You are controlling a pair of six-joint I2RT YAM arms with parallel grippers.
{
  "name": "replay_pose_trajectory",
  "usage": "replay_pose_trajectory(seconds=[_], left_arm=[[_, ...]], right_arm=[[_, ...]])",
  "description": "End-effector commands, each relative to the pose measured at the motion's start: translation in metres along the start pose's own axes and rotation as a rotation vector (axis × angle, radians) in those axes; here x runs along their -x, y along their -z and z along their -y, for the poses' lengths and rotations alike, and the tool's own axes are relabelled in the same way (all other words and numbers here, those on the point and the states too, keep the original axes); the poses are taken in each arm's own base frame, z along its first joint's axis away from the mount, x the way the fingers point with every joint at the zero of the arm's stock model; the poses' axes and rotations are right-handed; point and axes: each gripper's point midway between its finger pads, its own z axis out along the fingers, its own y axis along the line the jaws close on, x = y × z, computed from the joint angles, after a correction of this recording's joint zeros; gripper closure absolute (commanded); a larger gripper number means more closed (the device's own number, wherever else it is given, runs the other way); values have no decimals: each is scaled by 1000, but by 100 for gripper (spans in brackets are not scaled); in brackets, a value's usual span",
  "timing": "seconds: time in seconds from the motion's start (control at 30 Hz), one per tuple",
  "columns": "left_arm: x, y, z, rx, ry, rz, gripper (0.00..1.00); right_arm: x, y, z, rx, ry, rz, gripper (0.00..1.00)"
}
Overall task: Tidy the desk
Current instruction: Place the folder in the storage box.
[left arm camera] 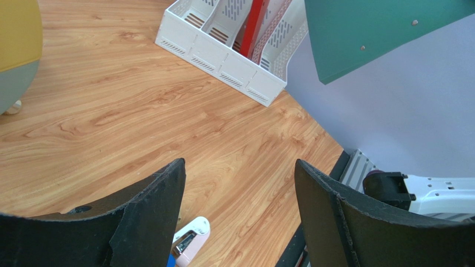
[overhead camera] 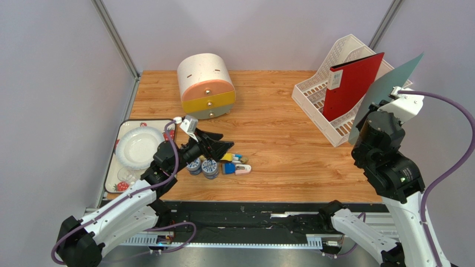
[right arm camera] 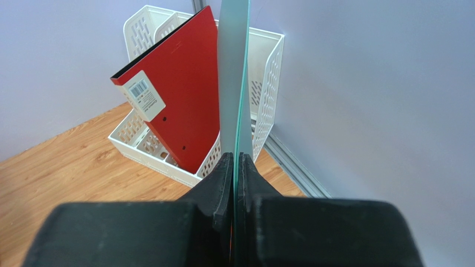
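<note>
The wood-grain desk (overhead camera: 279,139) carries a white file rack (overhead camera: 320,103) at the back right, and a red folder (overhead camera: 352,83) stands in it. My right gripper (overhead camera: 368,118) is shut on the lower edge of a thin green folder (overhead camera: 390,83), which it holds upright and in the air just right of the rack. In the right wrist view the green folder (right arm camera: 234,78) runs edge-on out of the gripper (right arm camera: 236,158), beside the red folder (right arm camera: 178,100). My left gripper (overhead camera: 224,147) hovers open over a cluster of small items, with a pink stapler (left arm camera: 189,236) under its left finger (left arm camera: 150,211).
A round-topped drawer unit (overhead camera: 206,86) stands at the back centre. Tape rolls (overhead camera: 203,167) and small blue and yellow items (overhead camera: 231,160) lie beside the stapler (overhead camera: 243,169). At the left edge sits a strawberry-print tray (overhead camera: 127,127) with a white plate (overhead camera: 138,147).
</note>
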Motion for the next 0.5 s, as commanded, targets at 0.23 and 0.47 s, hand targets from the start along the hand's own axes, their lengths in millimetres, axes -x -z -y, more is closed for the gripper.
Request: replay_pose_trajectory(seconds=[0.23,0.47], left_arm=[[17,-2,7,-18,-30,46,20],[17,-2,5,-11,-30,48,20]], right_arm=[[11,-33,0,-49,-65,40,100],[-3,-59,4,-76,-86,-5,100]])
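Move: The right hand already pinches the green folder; the storage box's free right-hand slot lies about 24 cm ahead, 14 cm to its right and 26 cm below. The red folder stands in the box some 25 cm ahead, 5 cm right and 21 cm below; the box's near corner is 15 cm ahead, 2 cm right, 37 cm below. From the left hand the slot is about 25 cm ahead, 57 cm right, 11 cm below. Keeping its pinch, the right hand carries the green folder about 5 cm right, forward and slightly down towards the slot. ##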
